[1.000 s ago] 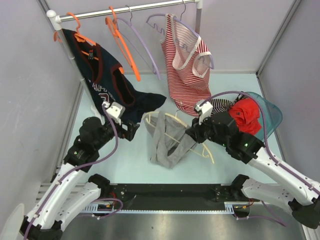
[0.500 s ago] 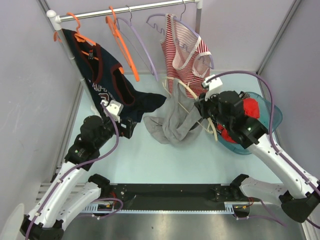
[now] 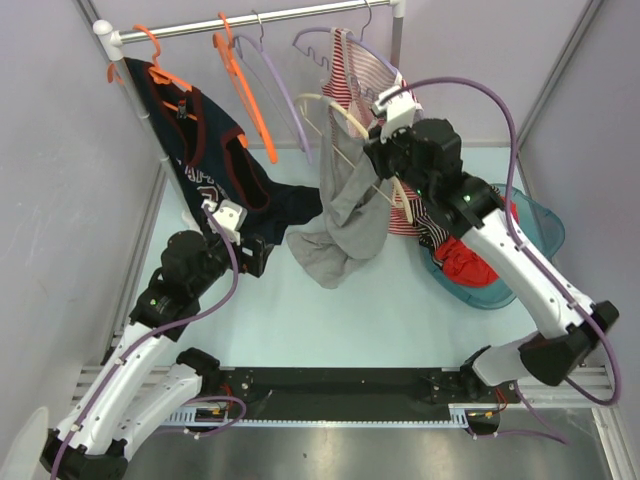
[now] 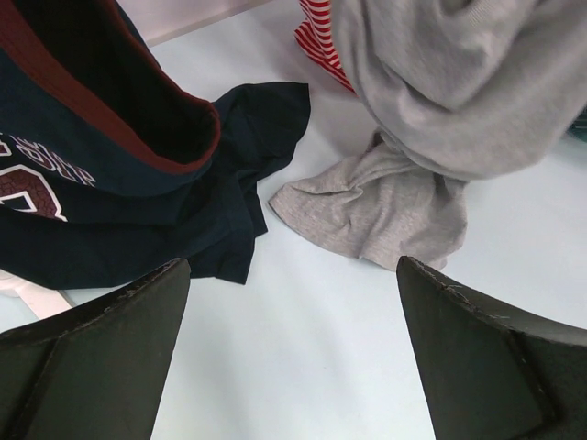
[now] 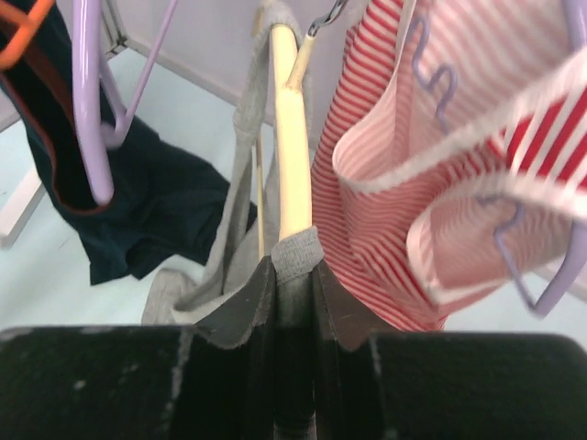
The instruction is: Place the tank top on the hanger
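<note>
The grey tank top (image 3: 345,215) hangs from the cream hanger (image 3: 333,108), and its lower end bunches on the table. My right gripper (image 3: 372,160) is raised near the rail, shut on the hanger's arm (image 5: 292,156) with a grey strap (image 5: 298,255) of the tank top pinched over it. The metal hook (image 5: 327,16) shows at the top of the right wrist view. My left gripper (image 3: 262,258) stays low at the left, open and holding nothing. In the left wrist view the tank top (image 4: 413,137) lies just beyond its fingers (image 4: 101,357).
A rail (image 3: 260,18) at the back carries orange hangers (image 3: 245,85), a lilac hanger (image 3: 292,95), a red-and-white striped top (image 3: 375,125) and a navy top (image 3: 215,165) that trails onto the table. A teal basket (image 3: 535,235) with red cloth (image 3: 465,265) sits at the right.
My right arm has lifted the hanger and the upper part of the tank top up and back to beside the striped top. The left arm has stayed put.
</note>
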Controlling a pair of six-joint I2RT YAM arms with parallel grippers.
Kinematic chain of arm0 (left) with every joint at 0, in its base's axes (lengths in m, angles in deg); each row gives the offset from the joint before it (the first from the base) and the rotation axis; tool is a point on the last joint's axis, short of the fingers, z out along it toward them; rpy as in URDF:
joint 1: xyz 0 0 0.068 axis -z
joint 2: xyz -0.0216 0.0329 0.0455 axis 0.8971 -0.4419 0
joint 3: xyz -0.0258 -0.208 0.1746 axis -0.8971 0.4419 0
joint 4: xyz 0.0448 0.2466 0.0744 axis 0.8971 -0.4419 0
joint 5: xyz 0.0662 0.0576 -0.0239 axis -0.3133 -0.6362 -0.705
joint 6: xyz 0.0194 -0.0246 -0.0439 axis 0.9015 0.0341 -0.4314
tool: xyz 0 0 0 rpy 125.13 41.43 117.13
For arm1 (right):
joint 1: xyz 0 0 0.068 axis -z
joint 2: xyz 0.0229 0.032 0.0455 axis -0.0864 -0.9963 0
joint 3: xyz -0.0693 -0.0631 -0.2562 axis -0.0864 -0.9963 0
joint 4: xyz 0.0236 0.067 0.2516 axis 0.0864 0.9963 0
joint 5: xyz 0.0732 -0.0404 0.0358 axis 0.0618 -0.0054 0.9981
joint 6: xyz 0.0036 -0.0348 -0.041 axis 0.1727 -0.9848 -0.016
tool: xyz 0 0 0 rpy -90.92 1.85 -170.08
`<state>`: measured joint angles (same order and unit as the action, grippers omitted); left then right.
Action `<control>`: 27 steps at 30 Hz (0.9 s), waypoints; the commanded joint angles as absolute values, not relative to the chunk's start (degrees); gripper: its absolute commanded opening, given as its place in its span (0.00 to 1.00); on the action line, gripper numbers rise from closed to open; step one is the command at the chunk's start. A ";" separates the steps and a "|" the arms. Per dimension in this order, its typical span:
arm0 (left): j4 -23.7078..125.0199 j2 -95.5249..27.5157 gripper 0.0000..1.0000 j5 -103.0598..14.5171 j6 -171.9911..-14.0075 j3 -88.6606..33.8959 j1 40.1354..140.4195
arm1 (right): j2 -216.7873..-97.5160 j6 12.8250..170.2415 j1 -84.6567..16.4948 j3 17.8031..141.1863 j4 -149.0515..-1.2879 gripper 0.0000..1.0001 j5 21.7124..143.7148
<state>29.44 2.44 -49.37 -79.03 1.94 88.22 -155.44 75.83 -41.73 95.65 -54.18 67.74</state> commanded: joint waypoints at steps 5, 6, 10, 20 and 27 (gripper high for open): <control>29.92 2.91 0.99 -49.02 -80.28 1.28 87.68 | -166.49 70.13 -39.85 116.08 -60.91 0.00 69.71; 29.92 2.91 1.00 -48.93 -80.19 1.28 87.68 | -167.90 70.04 -39.50 117.49 -61.00 0.00 70.41; 29.83 3.08 0.99 -49.02 -80.19 1.19 87.77 | -173.36 69.60 -38.79 124.78 -61.26 0.00 71.56; 29.92 2.99 1.00 -47.96 -80.45 1.28 87.69 | -183.03 69.51 -38.53 139.73 -60.82 0.00 74.45; 30.01 2.82 0.99 -47.35 -80.72 1.19 87.68 | -186.72 69.95 -38.62 142.73 -62.23 0.00 77.44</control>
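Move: The right hand holds the yellow hanger, with the grey tank top on it, by its right shoulder. The rail spot meant for the hook lies about 20 cm ahead, 11 cm to the left and 17 cm above. The lilac hanger hangs some 9 cm ahead, 22 cm left and 8 cm up; the red striped top is about 12 cm straight ahead, 3 cm lower. From the idle left hand, that rail spot is roughly 33 cm ahead, 13 cm right and 32 cm up. Keeping its fingers shut on the hanger's right shoulder and the cloth over it, the right hand carries the hanger forward about 10 cm and up about 9 cm, with some 6 cm of leftward travel, bringing the hook up to the rail in the gap between the lilac hanger and the striped top. The wrist tips the fingers up by roughly 15 degrees along the way, and the climb and forward reach slow over the second half, while the leftward shift goes on. ##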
